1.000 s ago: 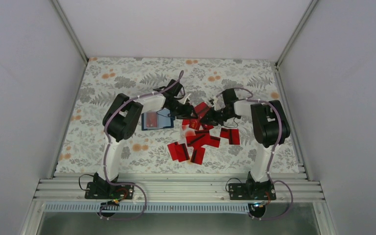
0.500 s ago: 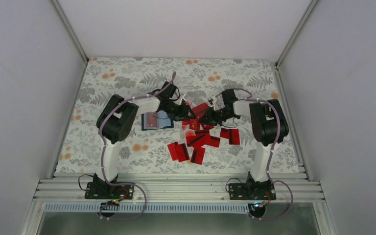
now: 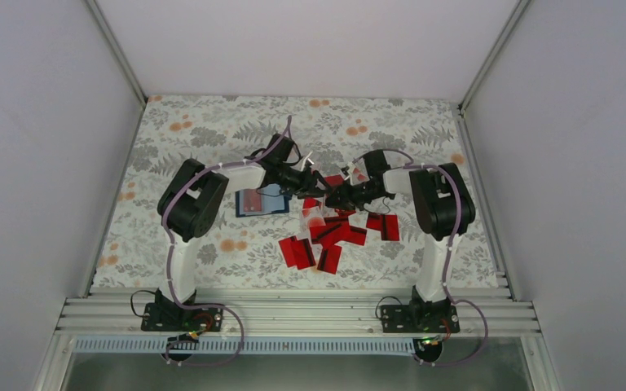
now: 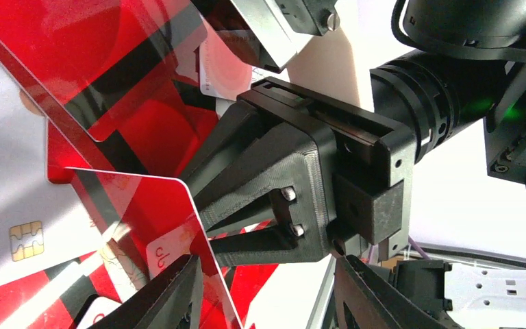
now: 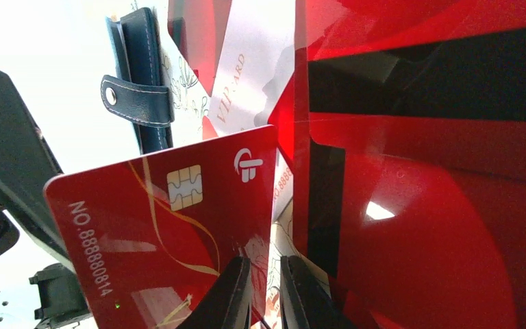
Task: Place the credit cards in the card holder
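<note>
My right gripper (image 5: 266, 264) is shut on the lower edge of a red credit card (image 5: 157, 233) with a chip and a printed number, held upright above the table. In the left wrist view that card (image 4: 144, 212) stands between my left gripper's (image 4: 267, 264) open fingers, close to the left finger (image 4: 171, 295). From above, the two grippers meet nose to nose, left gripper (image 3: 308, 181) and right gripper (image 3: 330, 195). The navy card holder (image 3: 261, 199) lies open just left of them with a red card in it; its snap strap (image 5: 137, 92) shows behind the held card. Several loose credit cards (image 3: 334, 235) lie below.
The floral tablecloth (image 3: 212, 130) covers the table, with white walls (image 3: 49, 163) on three sides. More red cards (image 3: 383, 226) lie by the right arm and at the front of the pile (image 3: 297, 251). An aluminium rail (image 3: 293, 314) runs along the near edge.
My right gripper has carried its card to the left, closer to the left gripper. The left arm's elbow has swung slightly left while its gripper stays by the card. Neither jaw opening has changed.
</note>
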Robot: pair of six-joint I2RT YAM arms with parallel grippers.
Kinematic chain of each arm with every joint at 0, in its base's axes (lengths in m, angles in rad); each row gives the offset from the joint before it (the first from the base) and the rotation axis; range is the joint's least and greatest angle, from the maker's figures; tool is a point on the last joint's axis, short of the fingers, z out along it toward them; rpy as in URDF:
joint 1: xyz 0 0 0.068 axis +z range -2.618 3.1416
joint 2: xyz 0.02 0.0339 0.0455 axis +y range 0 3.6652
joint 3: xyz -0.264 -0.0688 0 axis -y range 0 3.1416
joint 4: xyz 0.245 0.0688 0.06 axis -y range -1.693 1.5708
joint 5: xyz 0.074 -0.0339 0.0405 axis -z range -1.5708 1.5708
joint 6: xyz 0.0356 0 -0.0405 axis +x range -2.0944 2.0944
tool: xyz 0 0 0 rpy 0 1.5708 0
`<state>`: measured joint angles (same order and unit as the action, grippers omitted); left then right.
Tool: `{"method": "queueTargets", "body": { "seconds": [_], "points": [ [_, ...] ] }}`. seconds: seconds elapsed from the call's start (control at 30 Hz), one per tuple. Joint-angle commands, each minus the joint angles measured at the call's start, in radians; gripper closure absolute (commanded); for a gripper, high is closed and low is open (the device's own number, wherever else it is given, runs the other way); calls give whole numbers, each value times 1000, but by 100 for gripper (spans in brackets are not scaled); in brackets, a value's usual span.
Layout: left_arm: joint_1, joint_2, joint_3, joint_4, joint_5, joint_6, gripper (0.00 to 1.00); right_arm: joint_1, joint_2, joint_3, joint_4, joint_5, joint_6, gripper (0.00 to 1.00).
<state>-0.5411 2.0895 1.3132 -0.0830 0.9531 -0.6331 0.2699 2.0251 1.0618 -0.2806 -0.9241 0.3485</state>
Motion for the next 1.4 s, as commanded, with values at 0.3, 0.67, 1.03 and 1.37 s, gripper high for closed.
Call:
{"method": "queueTargets", "body": {
  "seconds": [0.3, 0.67, 1.03, 1.37],
  "points": [
    [1, 13, 21, -142, -154, 86, 58, 18, 68, -34, -29, 101, -11, 87],
    [-2, 12, 45, -168, -221, 92, 72, 17, 66, -30, -32, 99, -14, 87],
    [-10, 15, 47, -202, -255, 113, 86, 17, 66, -29, -29, 99, -13, 87],
    [1, -56, 67, -251, -288, 131, 98, 17, 18, -12, -60, 104, -17, 88]
  ]
}}
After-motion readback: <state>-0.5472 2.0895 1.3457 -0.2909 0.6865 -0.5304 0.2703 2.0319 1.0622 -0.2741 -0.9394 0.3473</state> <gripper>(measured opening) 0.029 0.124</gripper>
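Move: The red VIP card, standing up from the right fingers' pinch, has its middle about 5 cm below the open left hand, 1 cm to that hand's left and about level fore and aft. From the left hand the card holder lies some 18 cm left and 2 cm back, and the loose card pile about 12 cm back and 3 cm right, both 8 cm down. From the right hand the held card's middle is roughly 3 cm left, 1 cm back and 1 cm up. Left hand sinks 4 cm and eases left, fingers tipping 15 degrees downward, then pinches the card the right holds. ##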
